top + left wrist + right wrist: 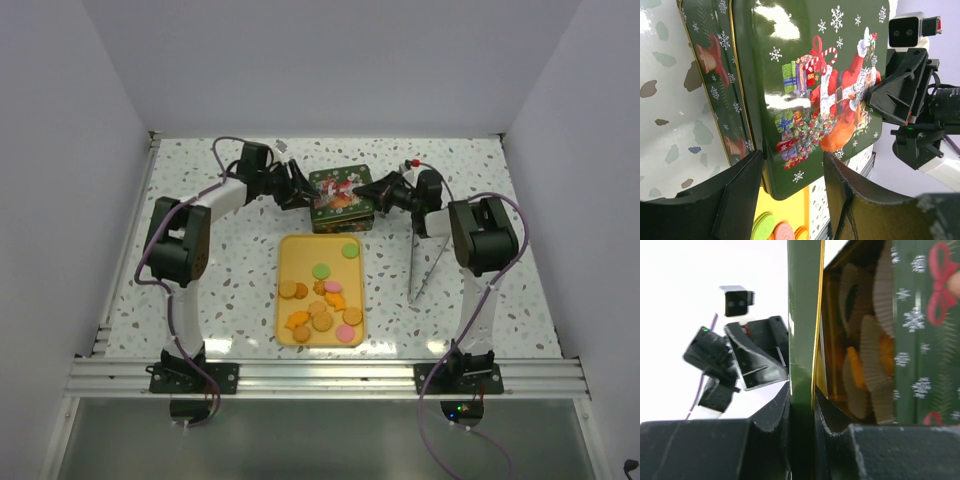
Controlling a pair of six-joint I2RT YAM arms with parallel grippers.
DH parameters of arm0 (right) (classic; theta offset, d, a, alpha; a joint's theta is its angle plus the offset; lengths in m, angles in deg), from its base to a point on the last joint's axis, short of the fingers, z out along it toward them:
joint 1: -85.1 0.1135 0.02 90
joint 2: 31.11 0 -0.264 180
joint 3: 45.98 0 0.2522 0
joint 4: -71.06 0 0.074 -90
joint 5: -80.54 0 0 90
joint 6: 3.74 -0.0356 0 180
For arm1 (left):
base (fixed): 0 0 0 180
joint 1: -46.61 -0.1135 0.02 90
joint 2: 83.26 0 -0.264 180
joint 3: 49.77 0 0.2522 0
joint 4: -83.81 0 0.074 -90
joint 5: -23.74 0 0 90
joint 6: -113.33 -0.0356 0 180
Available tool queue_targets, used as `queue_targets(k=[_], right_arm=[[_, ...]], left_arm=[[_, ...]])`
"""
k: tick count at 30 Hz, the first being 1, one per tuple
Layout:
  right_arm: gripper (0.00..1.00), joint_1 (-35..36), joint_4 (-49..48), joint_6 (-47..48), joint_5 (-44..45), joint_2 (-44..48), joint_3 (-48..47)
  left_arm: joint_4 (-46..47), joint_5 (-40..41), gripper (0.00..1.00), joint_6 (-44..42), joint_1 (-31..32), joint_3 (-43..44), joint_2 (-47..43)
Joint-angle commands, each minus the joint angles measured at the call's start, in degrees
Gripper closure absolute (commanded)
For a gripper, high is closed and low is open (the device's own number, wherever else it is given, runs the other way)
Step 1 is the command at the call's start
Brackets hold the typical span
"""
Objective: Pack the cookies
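Observation:
Several cookies [322, 300] in orange, tan, pink and green lie loose on a yellow tray [300, 250]; a few cookies [782, 230] also show in the left wrist view. Behind the tray stands a green Christmas tin [342, 200]. Its Santa-printed lid [810, 75] is tilted up off the tin base [710, 75]. My right gripper [801, 390] is shut on the lid's rim [802, 315], seen from above as the right gripper [370, 190]. My left gripper [792, 160] is open and straddles the lid's corner, at the tin's left side as the left gripper [300, 190]. Inside the tin, white paper cups [865, 370] hold orange cookies [855, 370].
A grey pair of tongs [420, 265] lies on the speckled table to the right of the tray. White walls close in the table at the back and on both sides. The metal rail [320, 375] runs along the near edge.

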Motion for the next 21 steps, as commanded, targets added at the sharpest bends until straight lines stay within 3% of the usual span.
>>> queue_targets(k=[1,3,9,14,21], right_arm=[[0.85,0.32,14.08,10.16,-0.46,3.72,-2.09],[0.69,0.32,21.18,15.06,0.50,4.52,-2.88],[0.51,0.32,32.55,22.73,2.53,6.01,-4.91],[0.43,0.32,37.30,26.07,3.67,6.54,-6.49],[0.41,0.32,55.29,34.77,8.59,7.86,-13.07]], left_arm=[[1.07,-0.67,0.44,-1.74,-0.10,0.69,1.54],[0.89,-0.67,0.44,-1.83,-0.10,0.78,2.33],[-0.16,-0.41,0.44,-2.70,-0.10,1.84,4.44],[-0.60,-0.23,0.44,-2.88,-0.10,2.54,4.88],[-2.09,0.03,0.44,-2.88,-0.10,5.00,5.05]])
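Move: The lid lies over the cookie box, its right edge pinched by the right hand. The box's middle is about 6 cm left and 1 cm back of that hand and roughly 7 cm lower; the lid's middle is 7 cm left, at nearly its own height. From the left hand, at the other edge, the lid is 7 cm right and a little below, the box 7 cm right and 6 cm down. The cookie tray lies 20 cm back and 2 cm right of the left hand. The right fingers open and give up their pinch on the lid's right edge while that hand sinks about 2.5 cm towards the cookie box, easing slightly back and right and tipping its fingertips some 20 degrees downward. The left hand, fingers staying half open about the lid's left edge, goes down nearly 4 cm with it, then stops. ##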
